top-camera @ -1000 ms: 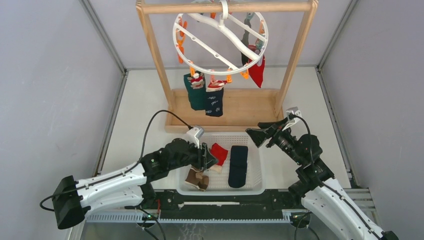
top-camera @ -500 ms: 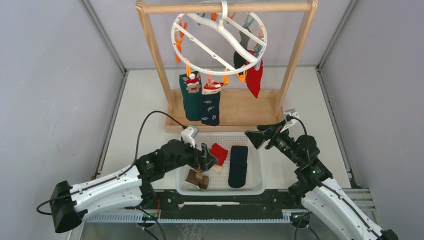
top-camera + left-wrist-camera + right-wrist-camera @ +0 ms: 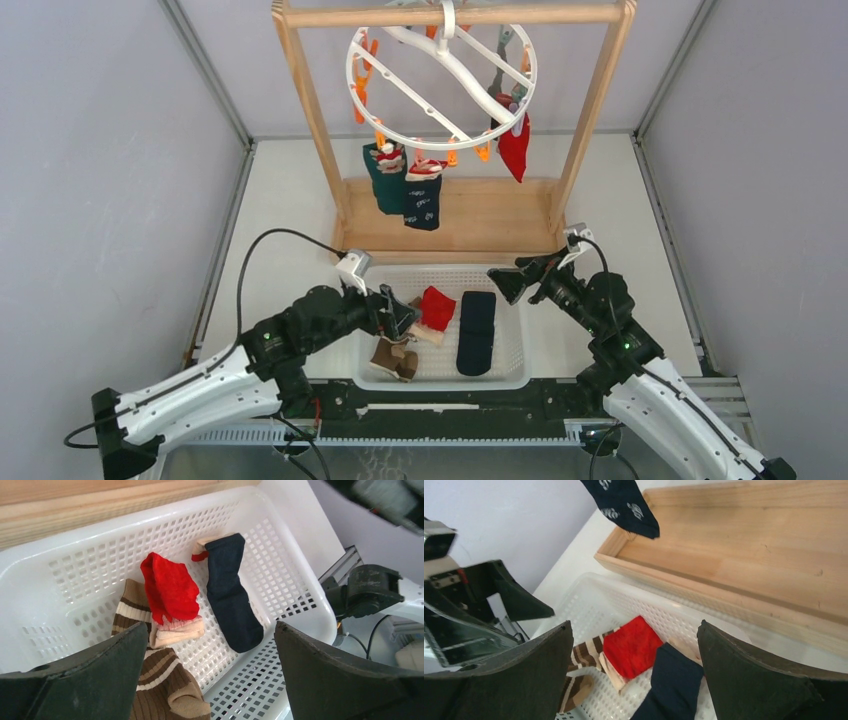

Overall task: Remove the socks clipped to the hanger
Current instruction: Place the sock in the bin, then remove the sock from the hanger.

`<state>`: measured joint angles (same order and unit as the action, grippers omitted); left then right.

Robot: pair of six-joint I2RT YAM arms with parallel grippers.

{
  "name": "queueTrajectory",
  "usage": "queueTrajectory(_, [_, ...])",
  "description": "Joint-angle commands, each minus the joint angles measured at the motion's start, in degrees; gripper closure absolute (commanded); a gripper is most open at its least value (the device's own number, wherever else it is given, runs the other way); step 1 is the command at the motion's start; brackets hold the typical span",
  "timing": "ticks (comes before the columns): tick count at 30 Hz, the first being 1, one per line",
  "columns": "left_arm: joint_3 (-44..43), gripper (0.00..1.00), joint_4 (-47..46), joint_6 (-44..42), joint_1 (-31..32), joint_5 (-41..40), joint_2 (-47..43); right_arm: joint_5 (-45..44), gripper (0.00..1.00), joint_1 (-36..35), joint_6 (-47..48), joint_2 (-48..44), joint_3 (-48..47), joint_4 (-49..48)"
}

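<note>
The round white hanger (image 3: 452,66) hangs from the wooden rack's top bar. A dark green sock (image 3: 383,185), a navy sock (image 3: 422,205) and a red sock (image 3: 515,150) are clipped to it. In the white basket (image 3: 440,378) lie a red sock (image 3: 170,587), a dark navy sock (image 3: 230,597) and a brown striped sock (image 3: 160,690). My left gripper (image 3: 400,312) (image 3: 211,625) is open and empty over the basket's left part. The right gripper (image 3: 497,283) (image 3: 634,624), also open and empty, hovers at the basket's far right corner.
The wooden rack's base tray (image 3: 749,545) lies just behind the basket, its uprights (image 3: 310,120) on either side of the hanger. Grey walls close in the table on the left, right and back. Orange and teal clips (image 3: 360,95) dangle from the ring.
The left jaws have opened wide and that arm has drawn back to the left. The right jaws opened a little more and dropped slightly. The hanger has been swinging with its socks.
</note>
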<state>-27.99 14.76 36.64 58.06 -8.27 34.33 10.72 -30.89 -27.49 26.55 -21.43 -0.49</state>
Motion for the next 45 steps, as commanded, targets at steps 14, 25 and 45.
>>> queueTrajectory(14, [2.5,0.0,-0.4,1.8,0.0,-2.0,-9.1,-1.7,0.0,-0.4,-1.5,-0.8,0.8,8.1])
queueTrajectory(25, [3.5,0.0,-1.9,1.3,0.0,-2.1,-8.2,-1.4,0.0,-0.3,-0.2,1.7,0.5,7.1])
queueTrajectory(45, [1.5,0.0,2.3,-0.1,0.0,-2.8,-11.7,6.1,0.05,-1.4,6.3,27.7,-7.6,-26.4])
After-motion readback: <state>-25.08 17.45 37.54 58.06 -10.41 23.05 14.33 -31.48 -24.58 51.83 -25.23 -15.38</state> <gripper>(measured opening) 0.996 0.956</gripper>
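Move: Ahead and to the left of the right hand hangs the navy patterned sock, roughly 10 cm farther out, 13 cm left and 9 cm above. The green sock hangs some 6 cm left of it and 2 cm farther out; the hanging red sock is about 17 cm ahead of the right hand and 2 cm to its right. The bin's middle lies 9 cm left, level, and 17 cm below. From the left hand the navy sock is about 15 cm ahead, 3 cm right and 13 cm up. Sinking first, the open, empty right hand drops about 7 cm with its fingers tipping down some 12 degrees, then swings forward and left, about 5 cm each way, while climbing and tipping back up, towards the navy patterned sock without reaching it. The left hand, open and empty over the bin, rises about 3 cm, sinks partly back and shifts 2 cm left. ##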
